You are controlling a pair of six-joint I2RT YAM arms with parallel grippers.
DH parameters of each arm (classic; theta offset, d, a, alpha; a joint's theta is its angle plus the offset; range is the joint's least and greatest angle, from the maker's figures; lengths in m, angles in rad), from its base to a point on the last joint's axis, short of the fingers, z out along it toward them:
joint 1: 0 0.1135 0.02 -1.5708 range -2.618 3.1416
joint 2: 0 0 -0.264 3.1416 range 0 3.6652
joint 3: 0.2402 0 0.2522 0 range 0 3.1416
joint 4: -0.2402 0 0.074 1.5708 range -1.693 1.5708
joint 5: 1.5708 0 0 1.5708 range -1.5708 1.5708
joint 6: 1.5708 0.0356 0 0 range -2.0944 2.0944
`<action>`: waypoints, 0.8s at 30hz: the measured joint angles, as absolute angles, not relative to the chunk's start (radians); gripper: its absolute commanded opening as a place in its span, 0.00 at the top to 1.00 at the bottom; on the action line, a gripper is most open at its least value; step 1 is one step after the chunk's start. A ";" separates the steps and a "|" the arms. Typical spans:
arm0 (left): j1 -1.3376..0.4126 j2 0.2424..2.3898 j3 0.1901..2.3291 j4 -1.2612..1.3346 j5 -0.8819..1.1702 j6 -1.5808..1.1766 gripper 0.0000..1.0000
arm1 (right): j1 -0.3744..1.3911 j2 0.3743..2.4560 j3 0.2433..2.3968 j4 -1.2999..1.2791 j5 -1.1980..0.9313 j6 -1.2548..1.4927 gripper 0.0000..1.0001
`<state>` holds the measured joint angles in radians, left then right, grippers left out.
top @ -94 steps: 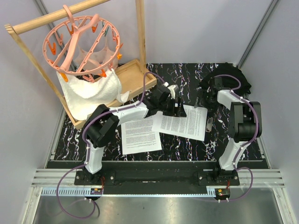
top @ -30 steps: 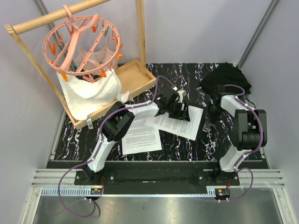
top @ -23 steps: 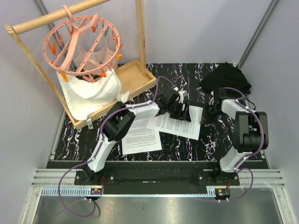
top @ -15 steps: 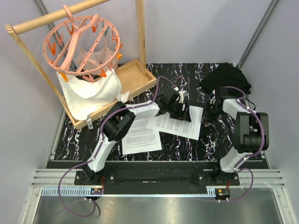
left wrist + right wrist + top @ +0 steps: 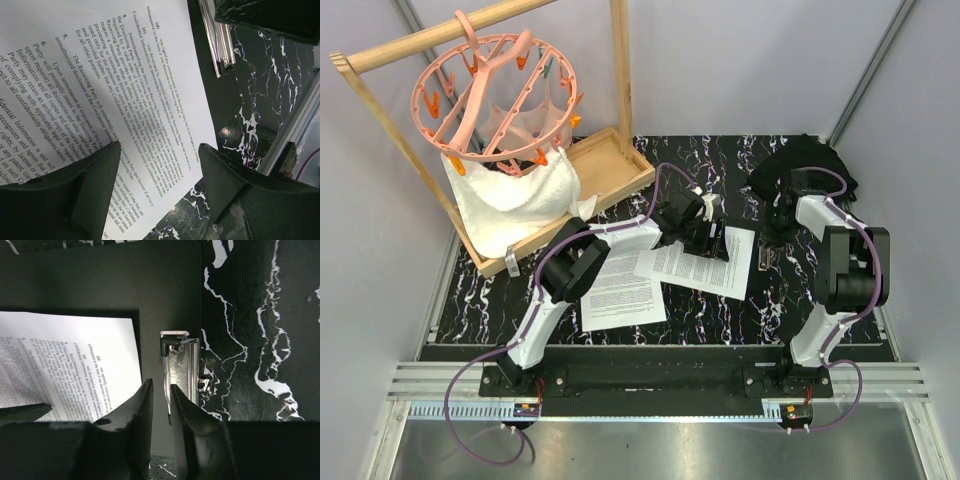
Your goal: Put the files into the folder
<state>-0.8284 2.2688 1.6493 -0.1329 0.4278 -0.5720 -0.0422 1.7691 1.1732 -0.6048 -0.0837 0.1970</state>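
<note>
One printed sheet of the files (image 5: 695,268) lies slanted on the folder (image 5: 100,280), its edge short of the silver clip (image 5: 182,365). A second sheet (image 5: 620,290) lies on the mat to the left. My left gripper (image 5: 708,240) is open and low over the first sheet (image 5: 100,75), its fingers (image 5: 95,185) wide apart astride the sheet's corner. The clip (image 5: 217,40) shows at the top of that view, on the folder (image 5: 210,100). My right gripper (image 5: 161,390) stands above the clip (image 5: 763,258), jaws a narrow gap apart, the clip's thin wire lever between them.
A lumpy black fabric bundle (image 5: 810,165) lies behind the right arm. A wooden rack with a tray (image 5: 610,160) stands at the back left, holding a white towel (image 5: 510,200) and a pink peg hanger (image 5: 500,90). The mat is black marble-patterned (image 5: 260,315).
My right gripper has shifted a little toward the back along the clip and its jaws have closed to a narrow gap after being wide open. The left gripper and both sheets have stayed put over the last second.
</note>
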 measured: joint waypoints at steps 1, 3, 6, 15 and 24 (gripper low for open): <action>-0.828 2.269 1.649 -0.133 0.428 -0.572 0.29 | -0.042 1.782 1.175 -0.604 -0.084 0.196 0.75; -0.828 2.269 1.649 -0.133 0.428 -0.572 0.29 | -0.042 1.809 1.175 -0.607 -0.090 0.194 0.76; -0.828 2.269 1.649 -0.133 0.429 -0.570 0.29 | -0.042 1.827 1.174 -0.607 -0.094 0.194 0.75; -0.828 2.269 1.649 -0.136 0.443 -0.569 0.28 | -0.050 1.824 1.146 -0.572 -0.133 0.212 1.00; -0.828 2.292 1.676 -0.136 0.472 -0.581 0.28 | -0.065 1.763 1.034 -0.434 -0.244 0.240 1.00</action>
<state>-0.8284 2.2921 1.6760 -0.1356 0.4721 -0.5808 -0.0654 1.7626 1.0336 -0.4343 -0.2436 0.2398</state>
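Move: The folder's metal clip lies just under the right fingers, its middle some 2 cm back, 1 cm to the right and about 2 cm below. The middle of the upper files is about 17 cm to the left and 4 cm back, their near edge only a couple of centimetres left of the fingertips; the black cloth is about 18 cm ahead and 8 cm to the right. From the left hand the clip lies some 11 cm to the right, 1 cm back and 2 cm lower. Shutting on the clip's thin wire lever, the right fingers pinch it after a drop of about 2 cm onto the folder, then drag it left towards the edge of the files by roughly 1.5 cm, the wrist rolling some 10 degrees so its left side rises. The left fingers stay open, resting on the files. ##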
